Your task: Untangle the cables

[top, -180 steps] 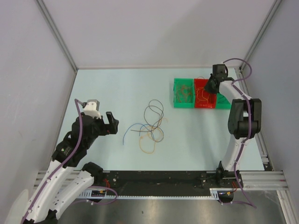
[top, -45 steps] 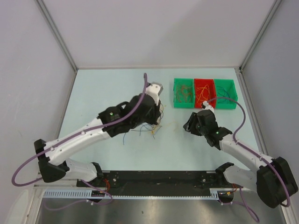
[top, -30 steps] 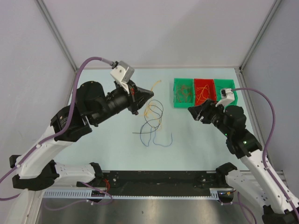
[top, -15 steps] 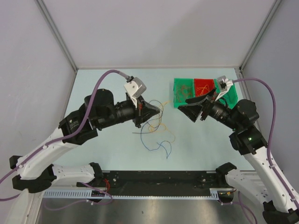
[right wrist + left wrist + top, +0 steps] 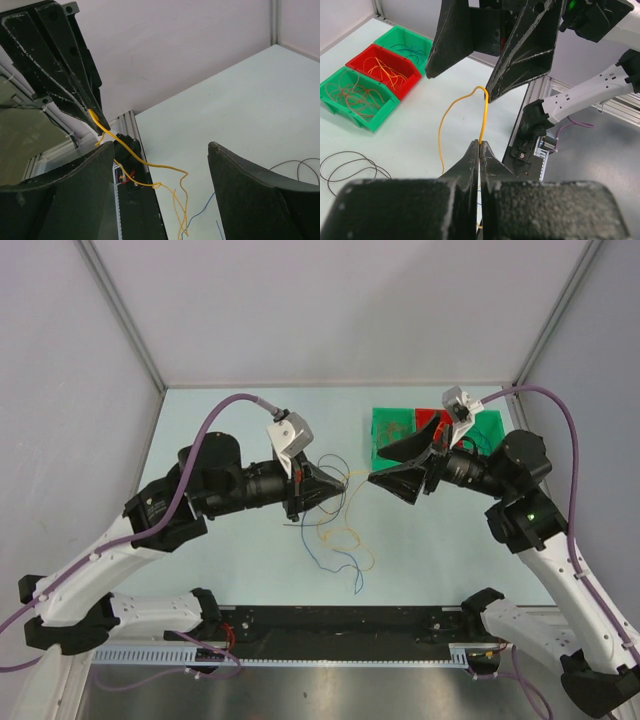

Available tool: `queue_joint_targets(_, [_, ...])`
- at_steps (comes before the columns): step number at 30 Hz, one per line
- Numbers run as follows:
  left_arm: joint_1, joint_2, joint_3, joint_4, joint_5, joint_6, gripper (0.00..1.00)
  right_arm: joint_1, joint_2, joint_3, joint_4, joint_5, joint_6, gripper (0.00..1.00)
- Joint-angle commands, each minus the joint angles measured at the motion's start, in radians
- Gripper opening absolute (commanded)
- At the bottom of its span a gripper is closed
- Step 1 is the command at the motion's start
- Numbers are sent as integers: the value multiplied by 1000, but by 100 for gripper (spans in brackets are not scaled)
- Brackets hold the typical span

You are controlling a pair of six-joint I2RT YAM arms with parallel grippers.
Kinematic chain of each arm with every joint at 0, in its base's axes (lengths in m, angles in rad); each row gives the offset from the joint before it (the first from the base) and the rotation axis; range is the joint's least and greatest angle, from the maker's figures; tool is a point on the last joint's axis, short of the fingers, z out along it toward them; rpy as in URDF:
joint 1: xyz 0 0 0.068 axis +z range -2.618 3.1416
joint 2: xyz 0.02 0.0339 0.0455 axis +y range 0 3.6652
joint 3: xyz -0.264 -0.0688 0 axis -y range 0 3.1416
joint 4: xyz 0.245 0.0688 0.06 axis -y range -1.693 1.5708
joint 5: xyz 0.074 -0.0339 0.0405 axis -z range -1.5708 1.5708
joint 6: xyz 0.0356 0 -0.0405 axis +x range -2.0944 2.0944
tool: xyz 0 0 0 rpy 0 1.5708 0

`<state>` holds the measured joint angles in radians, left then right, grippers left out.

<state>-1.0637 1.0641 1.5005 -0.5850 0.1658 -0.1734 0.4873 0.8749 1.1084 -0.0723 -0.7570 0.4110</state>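
My left gripper (image 5: 341, 483) is shut on an orange cable (image 5: 347, 534) and holds it up above the table. In the left wrist view the orange cable (image 5: 483, 112) rises from the shut tips (image 5: 480, 145) and loops over. My right gripper (image 5: 376, 467) is open, its tips just right of the left gripper's tips. In the right wrist view my right gripper (image 5: 161, 145) is wide open, and the orange cable (image 5: 150, 167) hangs between its fingers without touching them. A blue cable (image 5: 336, 560) and dark brown cables (image 5: 336, 462) trail below.
A green bin (image 5: 390, 432), a red bin (image 5: 428, 420) and another green bin (image 5: 490, 425) stand at the back right, partly hidden by the right arm. They hold sorted cables (image 5: 382, 67). A dark brown loop (image 5: 345, 167) lies on the table.
My left gripper lifted the orange cable out of the pile. My right gripper left the bins and has moved left, open, up to the left gripper's tips.
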Motion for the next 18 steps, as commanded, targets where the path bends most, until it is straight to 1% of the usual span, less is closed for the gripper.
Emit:
queue_joint_targets(1, [2, -1, -2, 42, 34, 20, 0, 40, 32, 60, 19, -70, -35, 77])
queue_joint_targets(2, [2, -1, -2, 43, 37, 20, 0, 60, 36, 64, 13, -68, -40, 76])
queue_joint_targets(5, [2, 4, 0, 50, 46, 17, 0, 95, 48, 74, -15, -42, -70, 65])
queue_joint_targets(7, [2, 7, -2, 48, 41, 15, 0, 115, 52, 77, -23, -25, -80, 53])
queue_joint_targets(8, [2, 10, -3, 48, 40, 15, 0, 125, 52, 79, -27, -1, -89, 44])
queue_joint_targets(9, [2, 10, -6, 47, 32, 15, 0, 141, 52, 80, -32, 13, -93, 20])
queue_joint_targets(10, [2, 10, -9, 47, 28, 14, 0, 149, 50, 87, -38, 31, -98, 8])
queue_joint_targets(11, [2, 10, -13, 47, 20, 12, 2, 154, 52, 90, -41, 65, -100, 0])
queue_joint_targets(12, [2, 8, -20, 44, 9, 9, 9, 157, 50, 91, -46, 79, -100, 0])
queue_joint_targets(13, [2, 7, -26, 42, -46, 6, 37, 158, 52, 103, -50, 99, -101, 0])
queue_joint_targets(15, [2, -3, -61, 30, -136, -17, 74, 158, 62, 126, -75, 177, -104, 0])
queue_joint_targets(16, [2, -9, -80, 28, -229, -27, 92, 160, 73, 145, -93, 212, -110, 0])
queue_joint_targets(17, [2, -19, -104, 28, -262, -49, 97, 158, 84, 195, -112, 282, -115, 0])
queue_joint_targets(18, [2, -30, -161, 39, -279, -58, 100, 160, 111, 220, -145, 315, -132, 0])
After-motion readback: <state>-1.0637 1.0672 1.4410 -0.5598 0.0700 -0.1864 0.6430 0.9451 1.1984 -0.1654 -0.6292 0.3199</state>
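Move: The stretch of yellow cable beside the left fingertips, between the right hand's open fingers, lies about 3 cm left and 2 cm back from the right hand point, almost level. From there, the blue cable lies roughly 6 cm back and 9 cm left, the black loops 15 cm ahead and 9 cm left, all some 42 cm below. From the left hand, already pinching the yellow cable, that stretch is about 3 cm ahead and 3 cm to the right. Leftward and slightly back, about 3 cm, the right hand slides in beside the left fingertips and shuts its wide-open fingers on the raised yellow cable, then eases forward 1 to 2 cm with it. The left hand holds almost still until that grip is shut, then opens wide, letting go, and starts some 2 cm forward and down. ##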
